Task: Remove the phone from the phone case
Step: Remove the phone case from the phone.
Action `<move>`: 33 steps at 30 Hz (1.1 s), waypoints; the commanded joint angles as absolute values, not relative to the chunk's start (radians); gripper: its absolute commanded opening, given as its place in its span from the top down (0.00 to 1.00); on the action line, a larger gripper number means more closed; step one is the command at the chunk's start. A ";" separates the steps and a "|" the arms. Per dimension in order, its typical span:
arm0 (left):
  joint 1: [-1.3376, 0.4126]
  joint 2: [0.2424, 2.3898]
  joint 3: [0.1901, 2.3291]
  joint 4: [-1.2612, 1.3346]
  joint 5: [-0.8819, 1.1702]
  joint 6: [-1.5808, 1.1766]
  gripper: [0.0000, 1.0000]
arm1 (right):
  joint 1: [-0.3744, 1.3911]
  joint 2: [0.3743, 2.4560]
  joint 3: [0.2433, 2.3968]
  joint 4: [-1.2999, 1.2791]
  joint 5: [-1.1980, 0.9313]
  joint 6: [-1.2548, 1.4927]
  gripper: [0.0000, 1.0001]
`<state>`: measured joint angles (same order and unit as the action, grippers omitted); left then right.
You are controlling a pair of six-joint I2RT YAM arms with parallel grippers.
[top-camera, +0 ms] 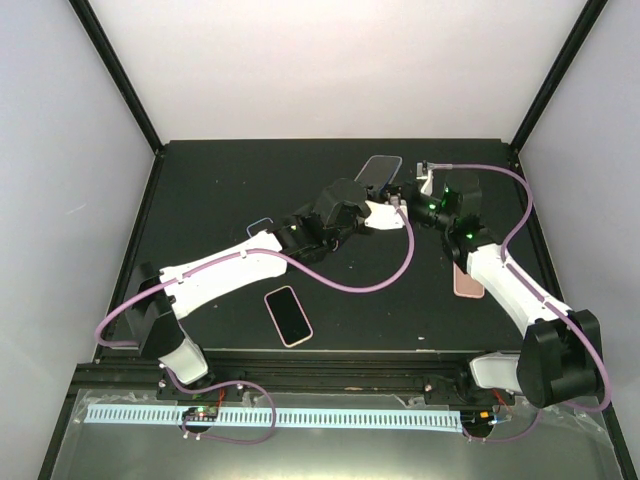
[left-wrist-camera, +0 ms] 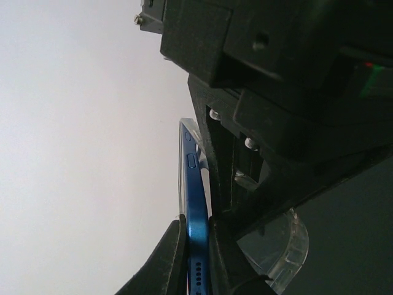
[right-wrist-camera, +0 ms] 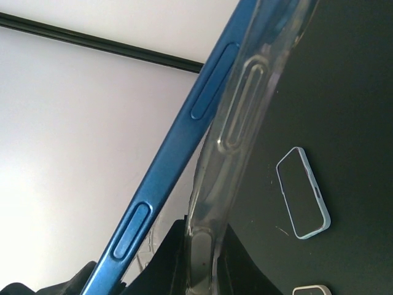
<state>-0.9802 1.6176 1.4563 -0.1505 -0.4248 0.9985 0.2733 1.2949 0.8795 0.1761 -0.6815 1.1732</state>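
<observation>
A blue phone (left-wrist-camera: 198,203) stands on edge between my left gripper's (left-wrist-camera: 195,224) fingers, which are shut on its lower end. The clear phone case (right-wrist-camera: 245,104) has parted from the phone's (right-wrist-camera: 166,160) side along one long edge, with a gap showing between them. My right gripper (right-wrist-camera: 206,230) is shut on the case's rim. In the top view both grippers, the left (top-camera: 376,213) and the right (top-camera: 404,197), meet at mid-table, and the phone (top-camera: 381,169) and its case rise behind them. A corner of the clear case (left-wrist-camera: 279,246) shows beside my left fingers.
A pink-cased phone (top-camera: 288,315) lies near the front of the black table. Another pink one (top-camera: 467,283) lies under the right arm. A light-blue-cased phone (top-camera: 260,226) peeks out by the left arm and also shows on the mat (right-wrist-camera: 303,192).
</observation>
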 commanded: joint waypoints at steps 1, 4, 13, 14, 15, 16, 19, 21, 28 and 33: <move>-0.907 1.518 1.626 0.138 -0.595 1.095 0.99 | 0.251 1.318 0.797 -0.020 -0.644 1.106 0.99; -0.904 1.526 1.663 0.122 -0.594 1.084 0.98 | 0.249 1.318 0.800 -0.046 -0.631 1.097 0.99; -0.881 1.529 1.730 -0.005 -0.559 0.950 0.98 | 0.238 1.307 0.815 -0.115 -0.577 1.037 0.99; -0.879 1.529 1.731 -0.012 -0.556 0.945 0.98 | 0.237 1.307 0.813 -0.110 -0.577 1.036 0.99; -0.879 1.529 1.730 -0.018 -0.553 0.940 0.98 | 0.236 1.307 0.814 -0.106 -0.578 1.032 0.99; -0.878 1.527 1.730 -0.024 -0.552 0.934 0.98 | 0.235 1.307 0.817 -0.102 -0.584 1.027 0.99; -0.871 1.520 1.731 -0.053 -0.543 0.907 0.98 | 0.232 1.302 0.827 -0.066 -0.622 1.002 0.99; -0.861 1.512 1.730 -0.086 -0.533 0.872 0.98 | 0.232 1.295 0.843 -0.051 -0.656 0.956 0.99; -0.801 1.460 1.693 -0.235 -0.456 0.704 0.98 | 0.222 1.249 0.916 -0.154 -0.774 0.667 0.99; -0.776 1.414 1.625 -0.281 -0.416 0.647 0.98 | 0.181 1.179 0.900 -0.306 -0.810 0.492 0.99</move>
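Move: The left hand already pinches the bare blue phone's bottom end; the clear case's middle, still joined to the phone, is about 5 cm ahead, 1 cm right and 3 cm below. The right hand holds the case's side edge, with the phone's middle roughly 4 cm ahead, 3 cm left and 2 cm above. From the left hand, the light-blue-rimmed phone lies some 27 cm left, 4 cm ahead; the pink-rimmed phone 21 cm left, 16 cm back; both about 27 cm below. Pulling apart on closed grips, the left hand abruptly jerks the phone up some 18 cm and about 9 cm to the left while the right snaps down nearly 10 cm with the case, both wrists rolling. Then the left sinks about 6 cm, still drifting left away from the case, and the right comes back up about 6 cm and slightly back, turning the case to lie flatter. ##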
